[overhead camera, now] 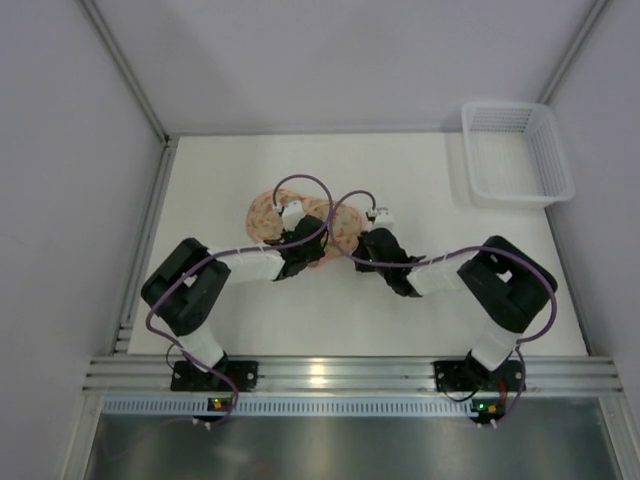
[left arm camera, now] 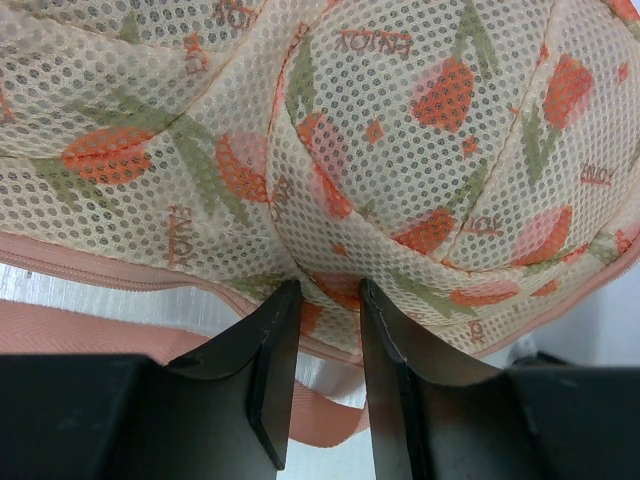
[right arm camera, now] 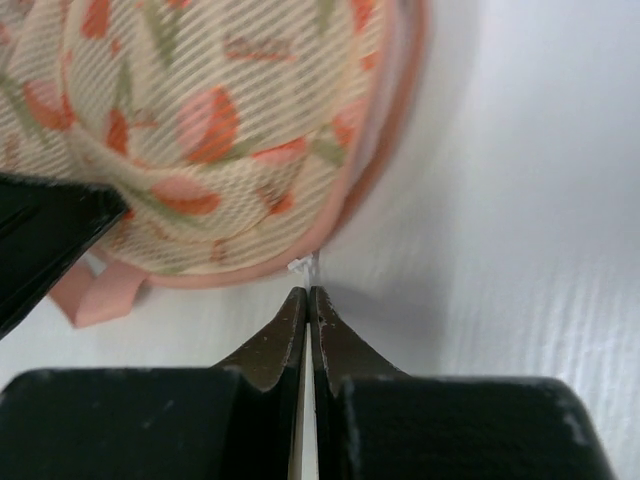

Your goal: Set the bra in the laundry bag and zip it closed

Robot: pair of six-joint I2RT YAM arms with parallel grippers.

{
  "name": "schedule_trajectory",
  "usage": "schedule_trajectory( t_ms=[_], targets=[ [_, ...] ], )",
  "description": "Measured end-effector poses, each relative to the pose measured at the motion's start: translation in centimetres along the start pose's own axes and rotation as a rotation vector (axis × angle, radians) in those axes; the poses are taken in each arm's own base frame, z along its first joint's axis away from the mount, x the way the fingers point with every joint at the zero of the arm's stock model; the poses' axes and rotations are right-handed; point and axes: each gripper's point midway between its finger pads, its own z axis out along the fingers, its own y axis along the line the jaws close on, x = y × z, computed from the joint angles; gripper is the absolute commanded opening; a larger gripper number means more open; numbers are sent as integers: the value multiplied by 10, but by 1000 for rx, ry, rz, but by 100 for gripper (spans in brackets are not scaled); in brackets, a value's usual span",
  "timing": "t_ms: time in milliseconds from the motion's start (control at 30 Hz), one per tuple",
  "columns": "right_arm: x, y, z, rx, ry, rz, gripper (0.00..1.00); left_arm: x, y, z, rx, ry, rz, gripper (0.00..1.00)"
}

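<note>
The laundry bag (overhead camera: 268, 212), a rounded mesh pouch with an orange-pink flower print and a pink rim, lies mid-table between both arms. In the left wrist view the bag (left arm camera: 400, 150) fills the frame, and my left gripper (left arm camera: 330, 292) is part open over its mesh just above the pink rim. My right gripper (right arm camera: 308, 292) is shut on a small white zipper pull (right arm camera: 305, 266) at the bag's rim (right arm camera: 380, 170). From above, the left gripper (overhead camera: 293, 216) sits on the bag and the right gripper (overhead camera: 378, 216) at its right edge. The bra is hidden.
A white plastic mesh basket (overhead camera: 515, 150) stands at the back right corner. The bag's pink strap loop (left arm camera: 100, 325) lies on the white table under the left fingers, and the same strap loop (right arm camera: 95, 295) shows beside the left arm's black body (right arm camera: 40, 240).
</note>
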Motion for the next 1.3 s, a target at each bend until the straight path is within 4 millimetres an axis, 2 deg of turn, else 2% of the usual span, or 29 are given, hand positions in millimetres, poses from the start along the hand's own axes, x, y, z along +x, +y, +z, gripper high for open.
schedule_trajectory(
  t_ms=[167, 233, 500, 767, 833, 1033, 1200, 1300],
  targets=[
    [-20, -30, 7, 29, -18, -5, 0, 0, 3, -2, 0, 2, -22, 36],
    [-25, -36, 9, 16, -16, -4, 0, -1, 4, -2, 1, 4, -24, 36],
    [-29, -35, 10, -39, -8, -95, 0, -5, 18, -4, -5, 25, -13, 36],
    [-38, -15, 10, -124, -36, -130, 0, -15, 36, -2, -30, 39, 12, 36],
    [-30, -5, 7, -147, -33, -140, 0, -20, 42, 0, -43, 44, 28, 36],
    [13, 32, -9, -220, 16, -155, 0, -34, 60, 3, -67, 70, 128, 37],
    [30, 57, -13, -257, 38, -145, 0, -48, 67, 4, -45, 107, 206, 36],
    [29, 62, -7, -240, 39, -111, 0, -56, 57, -3, 14, 117, 211, 37]
  ],
)
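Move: The left fingertips are on the laundry bag just inside its near, zipped edge. The bag's middle lies about 8 cm ahead and 4 cm left at nearly the same height, and the pink strap about 4 cm left and 3 cm back. The zip pull is some 9 cm right and 1 cm back of this hand. For the right hand, the pull is already pinched at its tips; the bag's middle is about 10 cm ahead and 13 cm left. Keep the right gripper shut on the zip pull: take it about 5 cm forward and right, then sweep it back and to the left past its start, turning counter-clockwise. Meanwhile slide the left gripper some 8 cm left, late also a little forward, its part-open fingertips still on the mesh by the zipped edge, then lift about 2 cm while turning slightly clockwise. ##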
